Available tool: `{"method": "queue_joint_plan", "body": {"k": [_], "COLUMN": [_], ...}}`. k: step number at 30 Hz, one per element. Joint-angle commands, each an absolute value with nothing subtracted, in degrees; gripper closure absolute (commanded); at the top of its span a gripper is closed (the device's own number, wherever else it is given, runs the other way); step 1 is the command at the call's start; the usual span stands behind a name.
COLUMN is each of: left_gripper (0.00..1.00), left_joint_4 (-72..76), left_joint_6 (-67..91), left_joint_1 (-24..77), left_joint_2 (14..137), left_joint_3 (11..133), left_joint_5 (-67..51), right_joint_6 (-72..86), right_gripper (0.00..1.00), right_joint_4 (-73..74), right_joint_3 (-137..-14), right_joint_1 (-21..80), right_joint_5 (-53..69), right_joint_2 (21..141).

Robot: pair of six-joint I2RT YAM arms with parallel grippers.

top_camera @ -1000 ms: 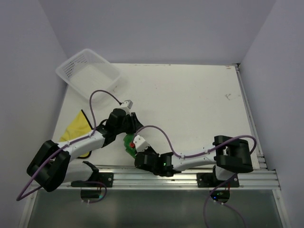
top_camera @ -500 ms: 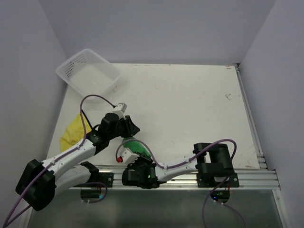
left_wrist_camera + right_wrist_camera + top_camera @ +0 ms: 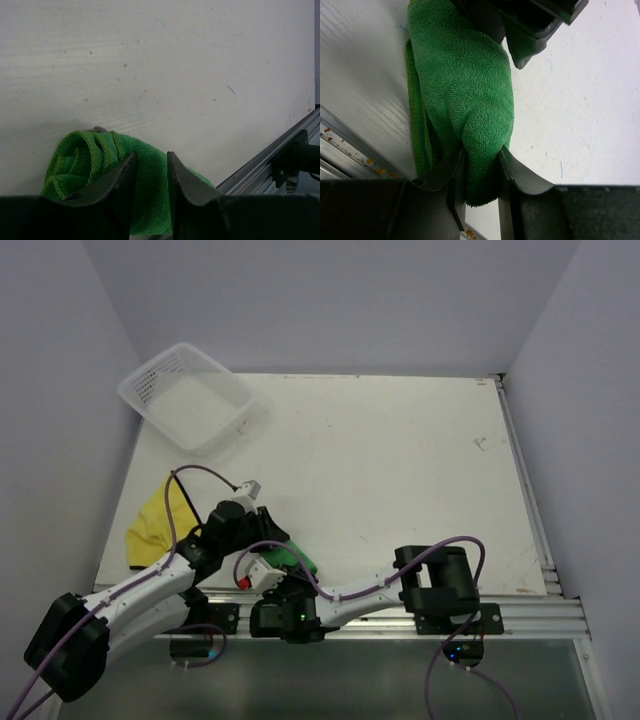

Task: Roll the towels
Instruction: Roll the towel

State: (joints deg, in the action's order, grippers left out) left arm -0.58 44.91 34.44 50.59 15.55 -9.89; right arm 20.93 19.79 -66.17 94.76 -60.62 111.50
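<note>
The bright green towel lies partly rolled near the table's front edge, left of centre. In the left wrist view the green towel shows a spiral end, and my left gripper is part open over its middle. In the right wrist view my right gripper pinches the other end of the green towel. Seen from the top, my left gripper and right gripper meet at the towel. The yellow towel with a black edge lies crumpled at the left, partly under the left arm.
A white mesh basket stands at the far left corner of the table. An aluminium rail runs along the front edge, right beside the green towel. The right arm is folded low across the front.
Both grippers have shifted with the green towel toward the front edge and slightly left. The right arm has shifted left. More of the yellow towel shows.
</note>
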Motion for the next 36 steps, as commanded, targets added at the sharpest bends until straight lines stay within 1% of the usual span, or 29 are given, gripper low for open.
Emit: {"method": "queue_joint_plan", "body": {"k": [1, 6, 7, 10, 11, 14, 16, 18, 25, 26, 27, 28, 29, 30, 36], "left_gripper": [0.66, 0.66, 0.66, 0.66, 0.66, 0.66, 0.67, 0.67, 0.67, 0.67, 0.67, 0.67, 0.67, 0.67, 0.68], "left_joint_4": [2.5, 3.3, 3.3, 3.4, 3.3, 3.8, 3.9, 4.3, 4.7, 4.7, 4.8, 4.9, 5.0, 5.1, 5.0], "left_joint_6": [46.9, 47.1, 47.1, 47.3, 47.4, 47.4, 47.3, 47.1, 47.1, 47.1, 47.1, 47.1, 47.1, 47.1, 47.3], "left_joint_1": [36.0, 36.3, 36.2, 36.2, 36.2, 36.3, 36.3, 36.3, 36.3, 36.3, 36.3, 36.3, 36.2, 36.3, 36.3], "left_joint_2": [51.1, 51.9, 51.9, 51.3, 51.2, 51.2, 51.9, 52.6, 52.4, 52.3, 52.3, 52.3, 52.4, 52.4, 51.6], "left_joint_3": [13.0, 10.4, 9.8, 8.9, 8.8, 8.4, 8.5, 8.5, 7.5, 7.4, 7.2, 7.1, 7.0, 7.0, 6.4], "left_joint_5": [-10.9, -9.9, -9.8, -9.1, -8.7, -8.3, -8.2, -7.9, -7.4, -7.3, -7.4, -7.4, -7.5, -7.6, -7.4], "right_joint_6": [21.7, 22.7, 23.1, 24.6, 25.6, 26.5, 26.7, 26.0, 28.8, 29.8, 30.6, 32.9, 34.2, 35.1, 42.2], "right_gripper": [0.77, 0.69, 0.64, 0.56, 0.5, 0.43, 0.41, 0.38, 0.32, 0.29, 0.21, 0.2, 0.19, 0.18, 0.16], "right_joint_4": [22.2, 22.4, 22.6, 22.9, 23.5, 22.1, 20.3, 16.5, 7.9, 6.9, 5.6, 4.1, 3.3, 2.4, -3.2], "right_joint_3": [-67.6, -67.1, -67.0, -66.4, -66.4, -64.8, -62.5, -60.6, -52.4, -51.4, -49.5, -48.7, -47.8, -45.8, -39.7], "right_joint_1": [95.2, 95.3, 95.2, 95.2, 95.2, 95.2, 95.0, 94.9, 93.3, 91.8, 90.6, 89.2, 86.3, 84.9, 76.1], "right_joint_5": [-60.5, -60.2, -60.2, -60.1, -60.0, -58.6, -57.3, -54.3, -44.8, -40.9, -38.2, -35.9, -33.8, -29.1, -18.4], "right_joint_2": [113.3, 111.7, 111.4, 108.6, 107.6, 102.8, 98.7, 96.2, 86.1, 83.7, 82.5, 81.5, 79.7, 79.1, 77.3]}}
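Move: The green towel, partly rolled, is already pinched near its bare end by the right fingers; its middle lies about 3 cm ahead of that hand, 2 cm to the right and roughly 1 cm lower. The yellow towel is some 10 cm ahead and 25 cm to the left, the metal rail about 8 cm straight back. From the left hand, the green towel's middle is about 5 cm back, 1 cm to the right and 2 cm below. The green towel's near end is let go: the right fingers open wide, then the hand lifts nearly 6 cm while easing back, and swings forward and to the right, sinking slightly as it finishes. Its wrist turns some 50 degrees, left side rising and fingers tipping down. The left hand sinks about 1 cm and keeps its fingertips on the roll, hardly changing their gap. ##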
